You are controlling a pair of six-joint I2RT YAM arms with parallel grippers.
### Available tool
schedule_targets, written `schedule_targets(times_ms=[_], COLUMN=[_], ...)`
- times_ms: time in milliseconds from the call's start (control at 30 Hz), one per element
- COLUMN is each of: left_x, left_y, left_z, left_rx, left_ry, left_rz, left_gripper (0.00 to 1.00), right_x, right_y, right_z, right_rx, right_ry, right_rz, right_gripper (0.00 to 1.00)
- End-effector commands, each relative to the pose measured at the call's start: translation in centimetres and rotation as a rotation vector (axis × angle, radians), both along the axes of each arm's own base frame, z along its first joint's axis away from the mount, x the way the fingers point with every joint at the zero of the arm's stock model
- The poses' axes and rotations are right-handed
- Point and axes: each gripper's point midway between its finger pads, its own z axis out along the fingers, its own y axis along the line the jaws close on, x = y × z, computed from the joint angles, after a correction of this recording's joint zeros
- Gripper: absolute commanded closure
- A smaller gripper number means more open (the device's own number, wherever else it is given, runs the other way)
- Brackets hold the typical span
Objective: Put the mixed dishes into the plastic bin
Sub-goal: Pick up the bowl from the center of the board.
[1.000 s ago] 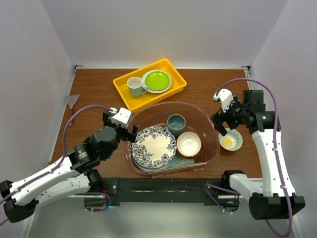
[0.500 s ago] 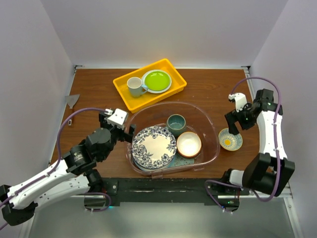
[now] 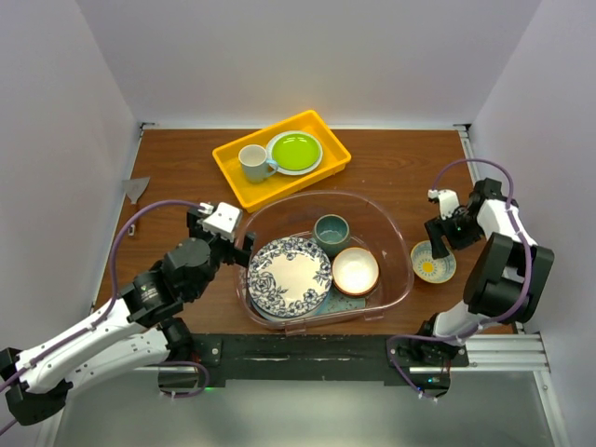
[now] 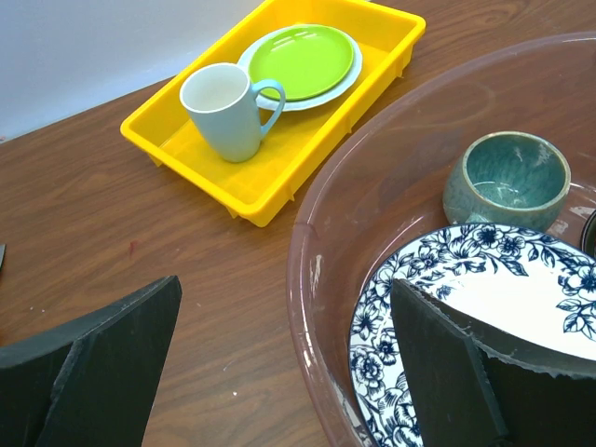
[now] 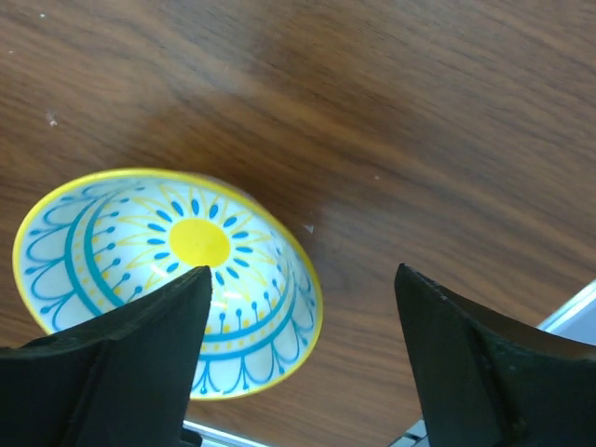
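Observation:
The plastic bin (image 3: pixel 317 196) sits mid-table. In it lie a blue-floral plate (image 3: pixel 290 275), a dark teal bowl (image 3: pixel 331 231) and a tan bowl (image 3: pixel 355 270). A mint-green tray edge (image 3: pixel 352 296) shows under them. A small bowl (image 3: pixel 433 264) with a yellow rim and a blue-and-yellow sun pattern stands on the table right of the bin. My right gripper (image 5: pixel 303 312) hangs open just above this bowl (image 5: pixel 177 279), one finger over its inside and the other outside its rim. My left gripper (image 4: pixel 284 349) is open astride the bin's left rim (image 4: pixel 303 279), empty, with one finger over the plate (image 4: pixel 484 298).
A yellow tray (image 3: pixel 229 166) at the back holds a pale blue mug (image 3: pixel 252 162) and a lime-green plate (image 3: pixel 295 151). A grey-bladed spatula (image 3: pixel 137 189) lies at the far left. The table's right edge and front rail run close to the small bowl.
The right arm folded back to the right and its gripper came down over the small bowl, jaws slightly narrower. The left gripper has barely moved.

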Motion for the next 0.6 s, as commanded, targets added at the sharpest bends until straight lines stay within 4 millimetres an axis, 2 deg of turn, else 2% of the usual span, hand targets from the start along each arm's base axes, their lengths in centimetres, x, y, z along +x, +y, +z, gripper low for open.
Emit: schedule_targets(times_ms=[0, 167, 200, 267, 400, 433, 567], left_x=[0.4, 0.5, 0.6, 0.6, 0.7, 0.7, 0.8], left_y=[0.1, 0.0, 0.0, 0.0, 0.1, 0.1, 0.2], left_z=[0.2, -0.1, -0.1, -0.2, -0.2, -0.2, -0.4], left_rx=[-0.004, 0.002, 0.005, 0.006, 0.004, 0.005, 0.010], left_ry=[-0.017, -0.010, -0.009, -0.007, -0.007, -0.007, -0.004], left_rz=[0.006, 0.007, 0.008, 0.008, 0.013, 0.013, 0.017], left_gripper=[0.00, 0.00, 0.00, 0.00, 0.00, 0.00, 0.00], right_x=[0.8, 0.4, 0.3, 0.3, 0.3, 0.4, 0.9], right_y=[0.3, 1.1, 1.2, 1.4, 1.5, 1.5, 1.1], right_z=[-0.8, -2.3, -2.4, -2.7, -2.3, -2.2, -0.7], right_rx=[0.033, 0.079, 0.084, 0.094, 0.100, 0.097, 0.069], right_ry=[-0.021, 0.012, 0.015, 0.016, 0.001, -0.005, -0.054], right_rz=[0.025, 0.038, 0.040, 0.042, 0.047, 0.049, 0.050], right_gripper=[0.26, 0.45, 0.53, 0.61, 0.87, 1.00, 1.00])
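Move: My right hand hangs open over the right rim of the yellow-edged bowl, whose middle lies about 6 cm to my left, some 2 cm back and 4 cm below. The white bowl with the brown rim, inside the plastic bin, is roughly 30 cm to my left and 5 cm back; the bin's own middle is about 40 cm left and 2 cm back. From my left hand the yellow-edged bowl is some 56 cm to the right, about level ahead, 24 cm lower. I sink my right hand nearly 3 cm so the fingers straddle the bowl's right rim, one inside and one outside, and close them until they pinch it. Then I turn upward, rising about 1.5 cm while easing some 2 cm left in all towards the bin and tilting the hand a little. ##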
